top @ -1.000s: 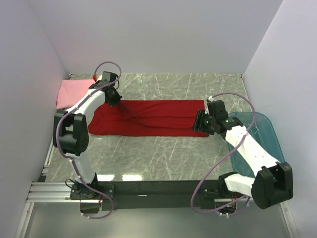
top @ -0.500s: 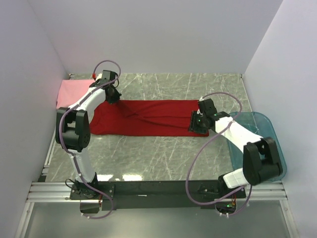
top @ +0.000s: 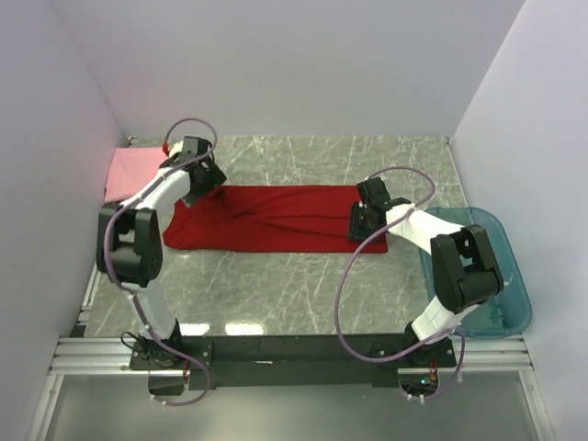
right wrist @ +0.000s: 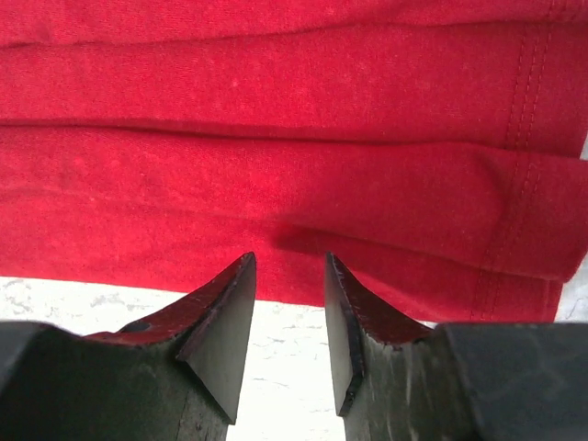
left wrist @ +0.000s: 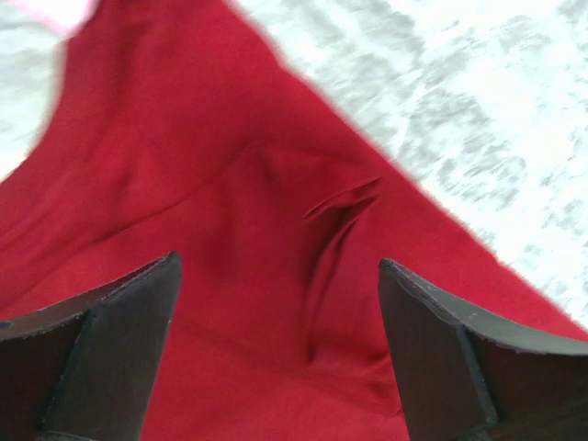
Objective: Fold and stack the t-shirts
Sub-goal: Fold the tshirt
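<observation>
The deep red t-shirt (top: 276, 217) lies folded into a long strip across the marble table. The light pink t-shirt (top: 129, 169) lies at the far left corner. My left gripper (top: 204, 181) hovers open over the red shirt's left end; the left wrist view shows wrinkled red cloth (left wrist: 230, 230) between wide-apart fingers (left wrist: 110, 349). My right gripper (top: 360, 220) is at the shirt's right end. The right wrist view shows its fingers (right wrist: 225, 322) a little apart, tips at the near edge of the red cloth (right wrist: 294, 184), holding nothing.
A translucent teal-blue bin (top: 478, 266) stands at the right edge, beside the right arm. White walls enclose the table on the left, back and right. A black rail (top: 294, 349) runs along the near edge.
My right gripper has moved left and away from the bin onto the shirt's right end. My left gripper has shifted slightly left and back over the left end.
</observation>
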Controlling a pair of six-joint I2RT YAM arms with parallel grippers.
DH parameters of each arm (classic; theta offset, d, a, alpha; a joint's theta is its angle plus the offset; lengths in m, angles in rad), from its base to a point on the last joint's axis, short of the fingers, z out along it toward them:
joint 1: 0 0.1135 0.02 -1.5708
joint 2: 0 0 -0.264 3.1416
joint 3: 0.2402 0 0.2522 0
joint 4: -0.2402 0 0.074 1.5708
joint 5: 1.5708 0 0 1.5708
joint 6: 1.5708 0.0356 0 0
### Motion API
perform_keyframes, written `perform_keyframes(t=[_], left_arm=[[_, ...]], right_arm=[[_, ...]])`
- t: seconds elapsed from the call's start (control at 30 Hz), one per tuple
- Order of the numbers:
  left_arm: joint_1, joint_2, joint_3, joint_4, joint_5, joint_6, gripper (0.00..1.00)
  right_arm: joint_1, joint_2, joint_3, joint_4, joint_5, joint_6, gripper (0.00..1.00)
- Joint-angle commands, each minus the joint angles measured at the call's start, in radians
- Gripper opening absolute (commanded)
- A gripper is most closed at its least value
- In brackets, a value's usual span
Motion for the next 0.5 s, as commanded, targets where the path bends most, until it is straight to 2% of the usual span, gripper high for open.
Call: perform_keyframes(t=[0.0, 0.17, 0.33, 0.37, 0.47], left_arm=[[0.015, -0.163, -0.07, -0.02, -0.066, 0.01, 0.94], [0.081, -0.295, -0.289, -0.043, -0.096, -0.011, 0.9], [0.144, -0.327, -0.476, -0.005, -0.085, -0.016, 0.75], [0.181, -0.314, -0.492, 0.01, -0.08, -0.013, 0.7], [0.213, -0.269, -0.515, 0.003, -0.066, -0.017, 0.63]], right_arm=[[0.005, 0.005, 0.035, 0.02, 0.023, -0.007, 0.43], [0.005, 0.011, 0.031, 0.021, 0.034, -0.01, 0.42], [0.005, 0.036, 0.041, 0.023, 0.041, -0.005, 0.42], [0.005, 0.042, 0.041, 0.024, 0.041, -0.004, 0.42], [0.004, 0.053, 0.049, 0.024, 0.069, -0.004, 0.42]])
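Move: The red t-shirt's near left corner lies some 13 cm back of the left hand, about 10 cm to its left and 8 cm below. The loose sleeve fold is almost under that hand, roughly 3 cm to the right and level with it fore and aft; the pink t-shirt is about 16 cm left and 3 cm farther out. The right hand has the red shirt's near edge about 1 cm back and 2 cm below it, with the near right corner some 7 cm to the right and 2 cm back. Bring the left gripper, already open and free of the sleeve, back about 14 cm and left some 9 cm over the shirt to its near left corner, rising a little first, then diving to end 6 cm lower; narrow the fingers to about two thirds open, tip them down and turn the wrist counter-clockwise 10 to 15 degrees. Meanwhile ease the right gripper down about 1 cm towards the near edge, still half open. ##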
